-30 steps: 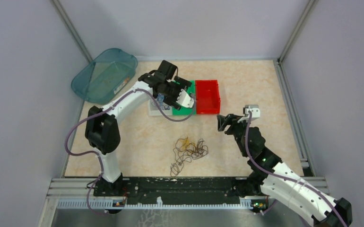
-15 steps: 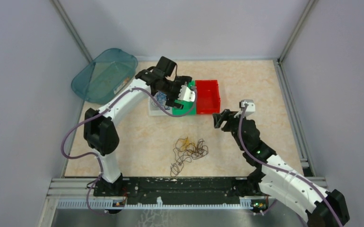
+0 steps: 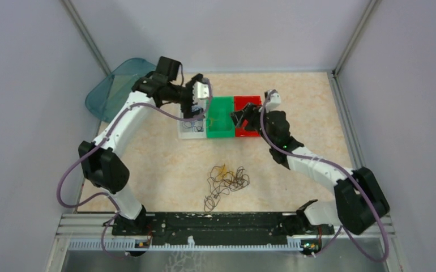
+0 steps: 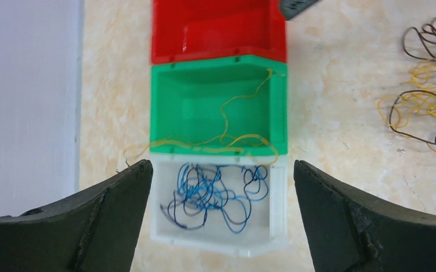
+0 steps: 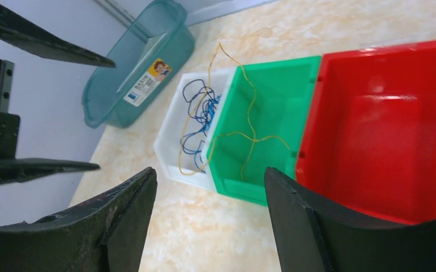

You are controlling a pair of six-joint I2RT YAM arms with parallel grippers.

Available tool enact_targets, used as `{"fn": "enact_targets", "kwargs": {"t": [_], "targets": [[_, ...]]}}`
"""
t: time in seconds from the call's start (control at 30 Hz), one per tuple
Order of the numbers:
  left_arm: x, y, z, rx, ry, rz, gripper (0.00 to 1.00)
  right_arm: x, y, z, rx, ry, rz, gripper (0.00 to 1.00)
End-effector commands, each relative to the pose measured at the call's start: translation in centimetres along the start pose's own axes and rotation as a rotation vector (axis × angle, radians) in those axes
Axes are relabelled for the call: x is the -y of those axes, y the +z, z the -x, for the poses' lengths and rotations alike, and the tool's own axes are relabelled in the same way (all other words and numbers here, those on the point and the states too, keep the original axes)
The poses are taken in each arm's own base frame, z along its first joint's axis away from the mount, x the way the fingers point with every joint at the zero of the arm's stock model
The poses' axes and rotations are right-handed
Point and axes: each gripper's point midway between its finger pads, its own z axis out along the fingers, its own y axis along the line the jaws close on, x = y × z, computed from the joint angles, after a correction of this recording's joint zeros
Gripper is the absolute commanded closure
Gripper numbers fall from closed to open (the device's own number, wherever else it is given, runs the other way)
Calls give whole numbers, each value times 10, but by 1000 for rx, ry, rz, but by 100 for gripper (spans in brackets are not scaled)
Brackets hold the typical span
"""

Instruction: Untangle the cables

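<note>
A tangle of dark brown and yellow cables (image 3: pixel 226 182) lies on the table in front of the bins, also seen as a dark and yellow tangle (image 4: pixel 428 110) at the right of the left wrist view. Blue cables (image 4: pixel 216 192) fill the white bin (image 3: pixel 191 134). A yellow cable (image 4: pixel 227 139) drapes over the green bin (image 3: pixel 220 116) and its rim. My left gripper (image 3: pixel 197 101) hangs open above the white bin, nothing between its fingers. My right gripper (image 3: pixel 240 119) is open and empty over the red bin (image 3: pixel 251 102).
The three bins stand in a row at the middle back. A teal plastic basin (image 3: pixel 114 93) sits at the back left corner, close behind my left arm. Metal frame rails run along the table's sides.
My left gripper has pulled back leftward from over the green bin to over the white bin. My right arm has swung forward and left, from mid-table to above the red bin.
</note>
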Motion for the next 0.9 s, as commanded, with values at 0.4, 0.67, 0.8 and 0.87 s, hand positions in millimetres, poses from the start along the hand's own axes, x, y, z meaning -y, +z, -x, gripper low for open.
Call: {"fn": "enact_targets", "kwargs": {"t": [0.4, 0.67, 0.8, 0.87], "targets": [[-77, -145, -68, 153, -561, 492, 1, -53, 150, -30, -195, -277, 74, 37], [-62, -151, -78, 167, -569, 536, 1, -39, 179, -63, -300, -419, 12, 44], [-57, -151, -82, 165, -569, 546, 1, -33, 188, -63, -293, -465, -28, 56], [-54, -152, -82, 167, -565, 554, 1, -31, 190, -58, -276, -471, -45, 66]]}}
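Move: The yellow cable draped over the wall between the green and white bins lies about 12 cm ahead of the right hand, 13 cm to its left and 14 cm below. The green bin's middle is some 10 cm ahead and 8 cm left, the blue cables in the white bin 10 cm ahead and 18 cm left, the red bin 10 cm ahead and 5 cm right. From the left hand the yellow cable is roughly 6 cm ahead, 2 cm right and 16 cm below. Towards the yellow cable on the bin wall the right hand sweeps left and forward, nearly 20 cm over the red and green bins, then sinks about 9 cm while rolling its left side down some 30 degrees and partly closing its fingers. The left hand, wide open and empty, clears out some 17 cm left and a little forward, swinging counter-clockwise. ##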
